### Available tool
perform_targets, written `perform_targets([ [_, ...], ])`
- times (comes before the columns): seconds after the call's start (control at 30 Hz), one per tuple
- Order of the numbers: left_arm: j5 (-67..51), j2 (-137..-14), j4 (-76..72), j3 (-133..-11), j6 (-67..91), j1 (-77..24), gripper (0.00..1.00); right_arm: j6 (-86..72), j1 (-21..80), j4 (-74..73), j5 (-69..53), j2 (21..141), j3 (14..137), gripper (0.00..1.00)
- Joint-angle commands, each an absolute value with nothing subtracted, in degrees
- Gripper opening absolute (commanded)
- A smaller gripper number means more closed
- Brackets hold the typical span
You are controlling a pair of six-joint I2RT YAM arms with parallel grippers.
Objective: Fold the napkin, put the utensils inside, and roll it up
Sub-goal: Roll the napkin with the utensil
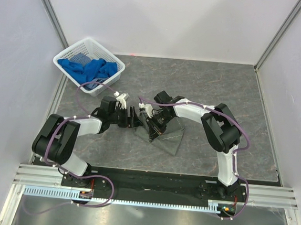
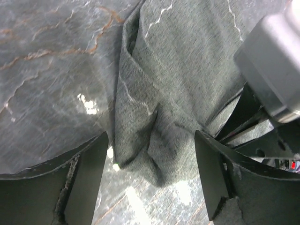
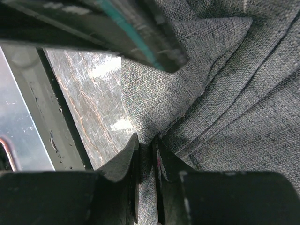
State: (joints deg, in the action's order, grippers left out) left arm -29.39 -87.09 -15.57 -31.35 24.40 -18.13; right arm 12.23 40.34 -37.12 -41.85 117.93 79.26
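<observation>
The dark grey napkin (image 1: 168, 136) lies bunched and partly folded on the table between the two arms. My right gripper (image 3: 149, 149) is shut on a pinched fold of the napkin (image 3: 234, 98), which runs up between its fingers. My left gripper (image 2: 152, 161) stands open just over the table, and a rumpled end of the napkin (image 2: 178, 84) lies between its fingers (image 2: 86, 180) without being clamped. In the top view the left gripper (image 1: 137, 117) and the right gripper (image 1: 156, 125) sit close together at the napkin's left edge. The utensils are out of view.
A white basket (image 1: 113, 62) holding bright blue cloths (image 1: 89, 69) stands at the back left. The right arm's grey body (image 2: 276, 61) crowds the left wrist view. A metal rail (image 3: 21, 122) runs along the table's edge beside the right gripper.
</observation>
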Motion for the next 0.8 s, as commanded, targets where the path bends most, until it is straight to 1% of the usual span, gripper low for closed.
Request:
perform_targets([
  [0.0,-31.37,-90.26,-17.40,-33.05,25.05,-18.19,0.76,13.97,40.60,-38.94,-41.84,120.06,80.07,0.10],
  [0.07,-31.90,-91.05,-17.40,-33.49,24.96,-18.19,0.71,13.97,40.52,-39.11,-41.66,120.06,80.07,0.10],
  [0.23,-33.48,-91.67,-17.23,-33.40,25.22,-18.28,0.64,14.33,40.17,-39.37,-41.48,120.59,80.94,0.09],
  [0.4,-35.59,-92.81,-17.14,-33.40,25.58,-18.90,0.55,14.94,39.82,-40.17,-42.19,122.08,82.53,0.09],
  [0.43,-35.77,-93.07,-16.79,-33.40,25.58,-19.07,0.49,15.12,39.73,-40.34,-42.27,122.17,83.14,0.09],
  [0.53,-35.60,-93.08,-15.56,-33.40,25.32,-19.34,0.41,15.55,39.20,-40.69,-43.06,122.87,84.37,0.08],
  [0.57,-35.42,-92.99,-14.43,-33.40,25.05,-19.34,0.34,15.73,39.20,-40.87,-43.33,123.22,84.64,0.08],
  [0.63,-35.07,-92.64,-13.36,-33.66,24.52,-19.34,0.28,15.91,38.76,-41.04,-43.50,123.57,85.42,0.08],
  [0.67,-34.89,-92.64,-12.49,-33.75,24.43,-19.34,0.20,15.91,38.59,-41.04,-43.51,123.75,85.69,0.08],
  [0.77,-34.98,-92.90,-11.43,-34.19,24.17,-19.34,0.10,15.91,38.32,-41.04,-43.42,123.49,86.22,0.08],
])
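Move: The left hand hangs open over the left end of the folded napkin; the fold it will take is about 2 cm below the hand point, some 2 cm to the right and 1 cm back. From the left hand, the right fingertips, already pinching the napkin, are about 5 cm right and 5 cm back, and the still flat part of the napkin lies roughly 12 cm right and 4 cm back. From the right hand, the left-end fold is about 4 cm ahead and 3 cm left. The left hand eases down and to the right over the napkin's left end, drawing back slightly in the second half, about 2 cm in all, and tips down some 5 degrees as its wide-open fingers close on the fold and pinch the cloth between the pads. The right hand stays where it is on the napkin beside it, keeping its pinch and only tilting about 5 degrees so that its fingertips swing a little back towards the base. ##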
